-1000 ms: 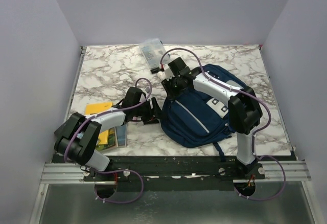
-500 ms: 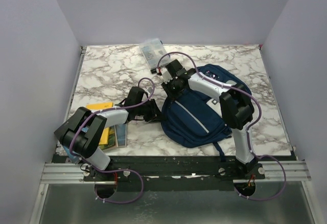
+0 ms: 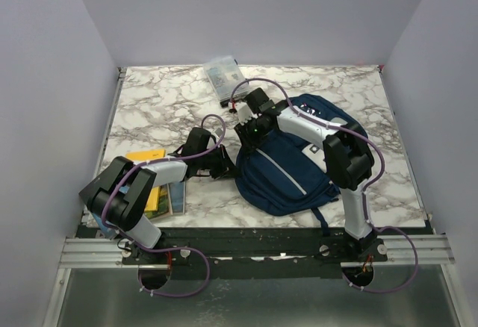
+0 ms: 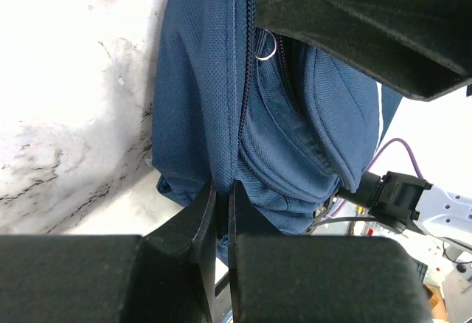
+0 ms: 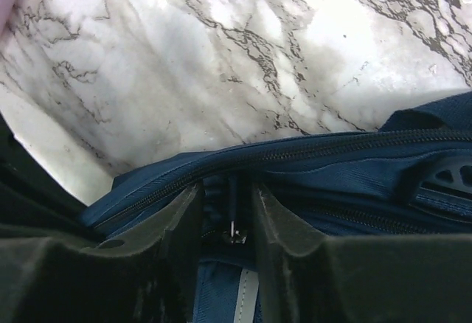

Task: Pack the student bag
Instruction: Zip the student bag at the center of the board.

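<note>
The student bag (image 3: 287, 170), navy blue with grey trim, lies right of the table's middle. My left gripper (image 3: 224, 164) is at the bag's left edge. In the left wrist view, the gripper (image 4: 219, 190) is shut on a fold of the bag's fabric (image 4: 199, 80). My right gripper (image 3: 246, 129) is pressed down at the bag's far left corner. In the right wrist view, the gripper (image 5: 225, 198) stands open astride the bag's zip line (image 5: 354, 175). A small metal zipper pull (image 5: 234, 231) sits between its fingers, touching neither.
A small clear plastic pouch (image 3: 222, 73) lies at the back of the marble table (image 3: 157, 103). A yellow book (image 3: 146, 157) and other books (image 3: 175, 196) lie by the left arm at the near left. Purple walls close in the sides and back.
My left gripper has closed on the bag's fabric at its left edge. My right gripper has come down and nearer onto the bag's far corner.
</note>
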Motion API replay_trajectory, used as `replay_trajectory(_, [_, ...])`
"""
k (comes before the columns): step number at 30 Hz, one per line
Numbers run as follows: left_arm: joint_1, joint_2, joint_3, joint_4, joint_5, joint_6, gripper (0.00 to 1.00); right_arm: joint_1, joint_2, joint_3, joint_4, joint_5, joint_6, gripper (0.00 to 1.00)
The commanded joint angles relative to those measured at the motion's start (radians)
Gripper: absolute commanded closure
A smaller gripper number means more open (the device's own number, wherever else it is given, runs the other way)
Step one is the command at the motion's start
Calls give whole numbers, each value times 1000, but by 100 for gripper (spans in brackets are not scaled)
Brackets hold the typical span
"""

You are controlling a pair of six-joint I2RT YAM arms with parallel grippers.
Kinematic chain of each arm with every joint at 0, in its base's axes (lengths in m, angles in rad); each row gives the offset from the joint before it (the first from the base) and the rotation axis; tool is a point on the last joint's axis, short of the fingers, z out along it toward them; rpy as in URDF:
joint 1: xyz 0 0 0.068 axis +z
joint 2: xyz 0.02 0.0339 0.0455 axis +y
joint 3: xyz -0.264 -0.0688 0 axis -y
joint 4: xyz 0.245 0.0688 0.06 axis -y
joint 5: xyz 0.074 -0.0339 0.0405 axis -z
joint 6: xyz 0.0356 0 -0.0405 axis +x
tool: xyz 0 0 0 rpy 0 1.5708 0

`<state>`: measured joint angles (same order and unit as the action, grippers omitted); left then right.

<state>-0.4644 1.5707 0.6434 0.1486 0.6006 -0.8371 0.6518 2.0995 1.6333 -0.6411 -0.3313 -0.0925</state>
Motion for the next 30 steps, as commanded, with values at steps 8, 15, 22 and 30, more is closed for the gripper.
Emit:
replay_trajectory(8, [4, -24, -5, 61, -2, -14, 100, 24, -80, -15, -87, -37, 52, 99])
replay_trajectory(15, [6, -61, -53, 119, 14, -113, 100, 44, -149, -136, 36, -199, 208, 100])
replay_trajectory(22, [7, -119, -81, 180, 21, -143, 100, 160, -248, -381, 184, -172, 146, 99])
replay_trajectory(30, [7, -80, -71, 180, 33, -146, 100, 176, -458, -568, 506, 205, 199, 99])
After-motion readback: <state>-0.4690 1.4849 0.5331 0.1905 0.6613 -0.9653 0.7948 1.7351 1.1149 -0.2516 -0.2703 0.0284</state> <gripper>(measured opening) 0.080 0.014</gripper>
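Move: Between the right hand's half-open fingertips, about 1 cm back of their midpoint, is the zip pull on the bag's left edge. The edge gripped by the left hand is roughly 10 cm back and 6 cm left of the right hand; the student bag's middle is some 18 cm right and 3 cm back, a little lower, and a small white object is about 14 cm ahead and 4 cm left. From the left hand, the zip pull is some 9 cm ahead and 6 cm right. Shutting fully on the zip pull, the right fingers first rise about 2 cm, then draw it back along the bag's edge towards the left hand, some 8 cm in all, nearly all of it in the second half. The left fingers keep their pinch on the edge and go back about 3 cm too, tilting slightly. ##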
